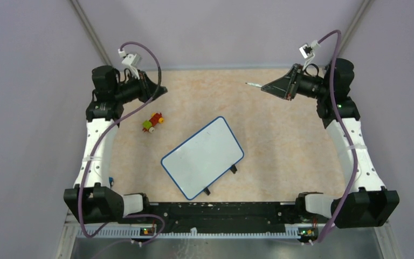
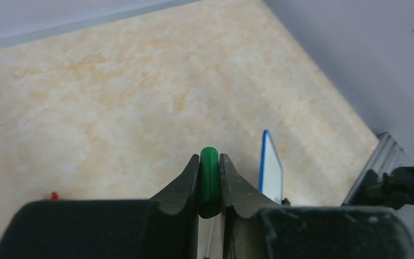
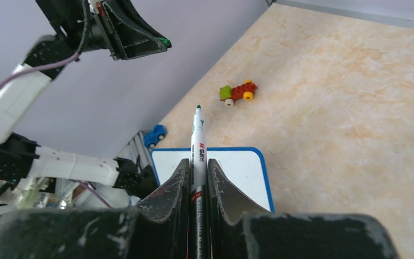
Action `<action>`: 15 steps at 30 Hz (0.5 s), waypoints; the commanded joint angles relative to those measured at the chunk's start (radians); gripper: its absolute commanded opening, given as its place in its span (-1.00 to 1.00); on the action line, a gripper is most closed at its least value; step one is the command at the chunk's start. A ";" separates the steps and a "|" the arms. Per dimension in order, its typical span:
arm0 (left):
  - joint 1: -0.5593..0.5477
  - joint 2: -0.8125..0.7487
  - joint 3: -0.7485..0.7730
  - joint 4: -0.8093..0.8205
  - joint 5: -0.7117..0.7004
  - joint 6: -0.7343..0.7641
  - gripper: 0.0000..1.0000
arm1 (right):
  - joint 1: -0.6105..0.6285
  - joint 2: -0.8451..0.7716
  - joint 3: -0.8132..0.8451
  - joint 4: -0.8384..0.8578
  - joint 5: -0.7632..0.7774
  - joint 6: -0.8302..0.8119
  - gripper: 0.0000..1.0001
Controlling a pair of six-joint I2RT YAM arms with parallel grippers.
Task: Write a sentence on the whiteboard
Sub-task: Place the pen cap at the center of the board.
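The whiteboard [image 1: 202,157] lies slanted in the middle of the table, blue-rimmed, with black clip feet on its near edge. Its face is blank, and no sentence shows on it. The board's edge [image 2: 271,170] shows in the left wrist view and its corner [image 3: 237,172] in the right wrist view. My right gripper [image 1: 264,86] hovers at the far right, shut on an uncapped white marker [image 3: 198,140] whose green tip points left. My left gripper [image 1: 164,89] is raised at the far left, shut on the marker's green cap [image 2: 209,181].
A small toy car of red, green and yellow bricks [image 1: 152,122] sits on the table left of the board. A blue toy car [image 3: 154,135] lies at the table's left edge beside the left arm. Purple walls close in both sides and the back.
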 commanded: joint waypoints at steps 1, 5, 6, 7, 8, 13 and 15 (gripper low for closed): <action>0.001 0.032 0.087 -0.408 -0.240 0.396 -1.00 | -0.027 -0.017 0.015 -0.076 -0.060 -0.120 -1.00; 0.000 0.061 0.059 -0.537 -0.425 0.559 -1.00 | -0.023 -0.008 0.071 -0.273 -0.025 -0.293 -1.00; 0.000 0.066 0.037 -0.555 -0.470 0.586 -1.00 | -0.018 0.003 0.093 -0.347 -0.005 -0.357 -1.00; 0.000 0.072 0.015 -0.570 -0.521 0.605 -1.00 | -0.012 0.016 0.119 -0.420 0.019 -0.422 -1.00; 0.000 0.079 -0.019 -0.580 -0.573 0.617 -1.00 | 0.002 0.030 0.144 -0.489 0.068 -0.500 -1.00; 0.001 0.102 -0.148 -0.560 -0.714 0.659 -1.00 | 0.077 0.070 0.177 -0.619 0.258 -0.634 -1.00; 0.001 0.113 -0.183 -0.534 -0.721 0.658 -1.00 | 0.089 0.074 0.172 -0.600 0.332 -0.602 -1.00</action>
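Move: The cap in my left hand is bound for bare table about 11 cm left, 4 cm back and some 34 cm below. From that hand the toy car stands 10 cm ahead and 10 cm left, and the whiteboard's middle 5 cm back and 13 cm right, both equally low. From my right hand, which holds the uncapped pen, the whiteboard's middle lies about 21 cm left, level fore and aft, 38 cm below. I swing my left hand with the green cap steeply down, about 20 cm, and some 10 cm left, drawing back slightly late in the drop, towards the bare table short of the toy car. On the way its fingers tip from sideways to pointing steeply down and keep their pinch on the cap. My right hand sinks about 5 cm towards whiteboard height, tipping the held pen downward. ##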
